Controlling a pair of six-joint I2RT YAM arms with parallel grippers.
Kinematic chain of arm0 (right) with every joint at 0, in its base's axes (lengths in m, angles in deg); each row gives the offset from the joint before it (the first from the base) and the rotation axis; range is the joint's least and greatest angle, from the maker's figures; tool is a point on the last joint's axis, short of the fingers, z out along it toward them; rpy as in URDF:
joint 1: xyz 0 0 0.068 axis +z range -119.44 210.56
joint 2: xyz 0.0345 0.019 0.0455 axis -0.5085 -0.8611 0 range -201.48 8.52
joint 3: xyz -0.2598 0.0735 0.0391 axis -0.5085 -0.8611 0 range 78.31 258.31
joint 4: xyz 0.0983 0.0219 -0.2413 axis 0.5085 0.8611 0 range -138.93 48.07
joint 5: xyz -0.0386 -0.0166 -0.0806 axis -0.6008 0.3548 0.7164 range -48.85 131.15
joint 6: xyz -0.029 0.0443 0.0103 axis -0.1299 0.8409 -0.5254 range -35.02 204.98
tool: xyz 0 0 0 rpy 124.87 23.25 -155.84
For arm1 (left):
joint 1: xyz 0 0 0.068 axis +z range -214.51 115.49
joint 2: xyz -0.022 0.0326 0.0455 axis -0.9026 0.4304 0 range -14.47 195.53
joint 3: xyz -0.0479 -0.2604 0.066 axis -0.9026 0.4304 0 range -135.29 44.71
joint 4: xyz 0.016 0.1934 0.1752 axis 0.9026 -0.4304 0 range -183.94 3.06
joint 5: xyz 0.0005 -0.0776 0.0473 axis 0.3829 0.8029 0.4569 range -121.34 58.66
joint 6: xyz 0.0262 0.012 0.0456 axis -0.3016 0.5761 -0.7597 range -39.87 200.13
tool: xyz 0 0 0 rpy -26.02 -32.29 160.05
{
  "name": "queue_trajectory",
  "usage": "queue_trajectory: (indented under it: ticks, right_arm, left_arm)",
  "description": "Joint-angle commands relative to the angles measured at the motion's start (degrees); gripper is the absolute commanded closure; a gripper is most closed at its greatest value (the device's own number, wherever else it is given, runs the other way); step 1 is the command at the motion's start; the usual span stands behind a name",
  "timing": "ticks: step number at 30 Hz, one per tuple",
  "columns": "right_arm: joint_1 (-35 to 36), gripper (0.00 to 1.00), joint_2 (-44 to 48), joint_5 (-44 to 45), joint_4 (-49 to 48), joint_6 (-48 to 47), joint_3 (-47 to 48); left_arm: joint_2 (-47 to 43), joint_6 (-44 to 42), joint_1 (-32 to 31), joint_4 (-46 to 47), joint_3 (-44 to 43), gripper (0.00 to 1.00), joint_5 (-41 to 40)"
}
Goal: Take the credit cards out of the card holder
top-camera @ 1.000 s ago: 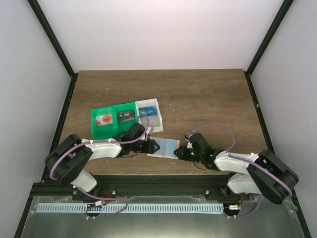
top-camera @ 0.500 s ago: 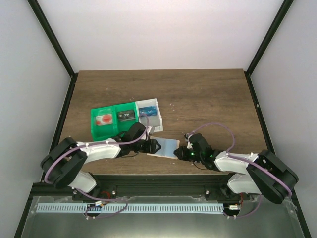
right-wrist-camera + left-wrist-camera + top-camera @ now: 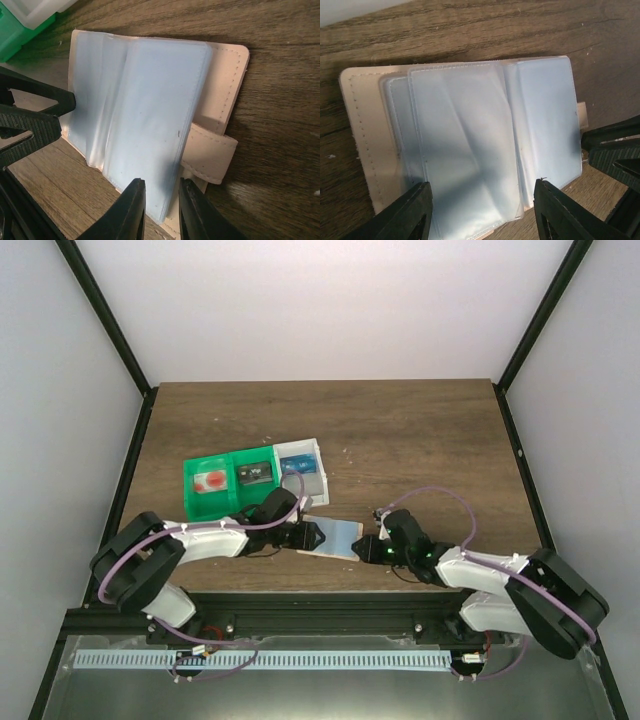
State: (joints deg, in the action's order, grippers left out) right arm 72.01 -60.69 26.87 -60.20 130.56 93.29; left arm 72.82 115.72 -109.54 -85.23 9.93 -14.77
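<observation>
The tan card holder [image 3: 338, 537] lies open on the table between my grippers, its blue-grey clear sleeves up [image 3: 470, 145] [image 3: 145, 110]. No card shows in the sleeves. My left gripper [image 3: 314, 535] is open, with its jaws wide over the holder's left edge [image 3: 482, 217]. My right gripper [image 3: 366, 548] is slightly open around the corner of the sleeve stack [image 3: 162, 210]. A bright blue card [image 3: 302, 465] lies in the translucent white box. A pale card with red circles [image 3: 210, 482] lies in the green tray.
The green compartment tray [image 3: 192, 502] and the white box [image 3: 322, 468] stand just behind the left gripper. A dark card [image 3: 255, 474] lies in the tray's middle compartment. The table's front edge is close below the holder.
The left arm's elbow shifted slightly and came back. Both grippers stay at the holder, which has not moved.
</observation>
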Motion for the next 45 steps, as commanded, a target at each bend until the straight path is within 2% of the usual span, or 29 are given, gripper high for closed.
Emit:
queue_trajectory:
  ticks: [1,6,8,11,15,18,24,31,45]
  right_arm:
    - [0.3,0.78,2.19,1.17,2.72,-1.02,0.12]
    - [0.3,0.64,8.5,3.12,9.18,-1.33,3.15]
    - [0.3,0.58,12.47,5.2,13.07,-1.75,5.08]
    - [0.32,0.42,18.78,9.1,18.55,-2.26,8.04]
    - [0.21,0.14,26.06,14.3,26.4,-2.87,13.07]
    - [0.19,0.01,30.13,17.88,31.05,-3.64,17.52]
    - [0.12,0.0,34.99,23.28,37.46,-5.67,25.33]
    - [0.15,0.0,37.43,26.43,41.33,-6.42,31.07]
    - [0.12,0.0,42.97,29.02,40.79,-4.06,27.89]
  left_arm:
    - [1.8,0.06,-0.18,1.03,0.17,0.42,1.58]
    - [-4.49,0.16,-0.2,-0.85,-1.09,0.42,1.08]
    - [-8.22,-0.64,-0.2,-3.61,-2.95,0.38,-0.81]
    - [-14.34,-2.73,-0.18,-7.83,-5.75,0.11,-4.51]
    - [-22.22,-5.07,-0.09,-13.17,-9.56,0.06,-11.02]
    - [-27.5,-7.18,-0.02,-18.06,-12.81,0.0,-17.12]
    - [-35.41,-9.3,-0.02,-25.29,-18.14,0.0,-25.45]
    - [-43.86,-9.75,0.0,-23.02,-17.4,0.0,-23.41]
    - [-49.71,-9.18,-0.04,-21.99,-12.47,0.0,-23.46]
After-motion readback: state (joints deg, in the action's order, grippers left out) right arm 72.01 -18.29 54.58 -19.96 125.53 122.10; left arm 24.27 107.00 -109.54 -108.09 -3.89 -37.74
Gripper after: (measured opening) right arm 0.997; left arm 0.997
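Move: Just above the card holder, both hands hang about 2 cm over it: its middle is some 3 cm right of the left hand and 1 cm ahead, and about 5 cm left of the right hand and 3 cm ahead. From the left hand, the white box stands roughly 16 cm ahead and 4 cm left, and the green box about 12 cm ahead and 21 cm left, both at nearly hand height. Clearing away from the card holder, both hands rise nearly 30 cm and spread apart, each some 10 cm outward, the left to its left and the right to its right. The rise starts slowly, then runs quickly. The wrists tilt the fingers up towards forward, the left by about 40 degrees, the right somewhat less, and both grippers open fully, the right from nearly shut. ##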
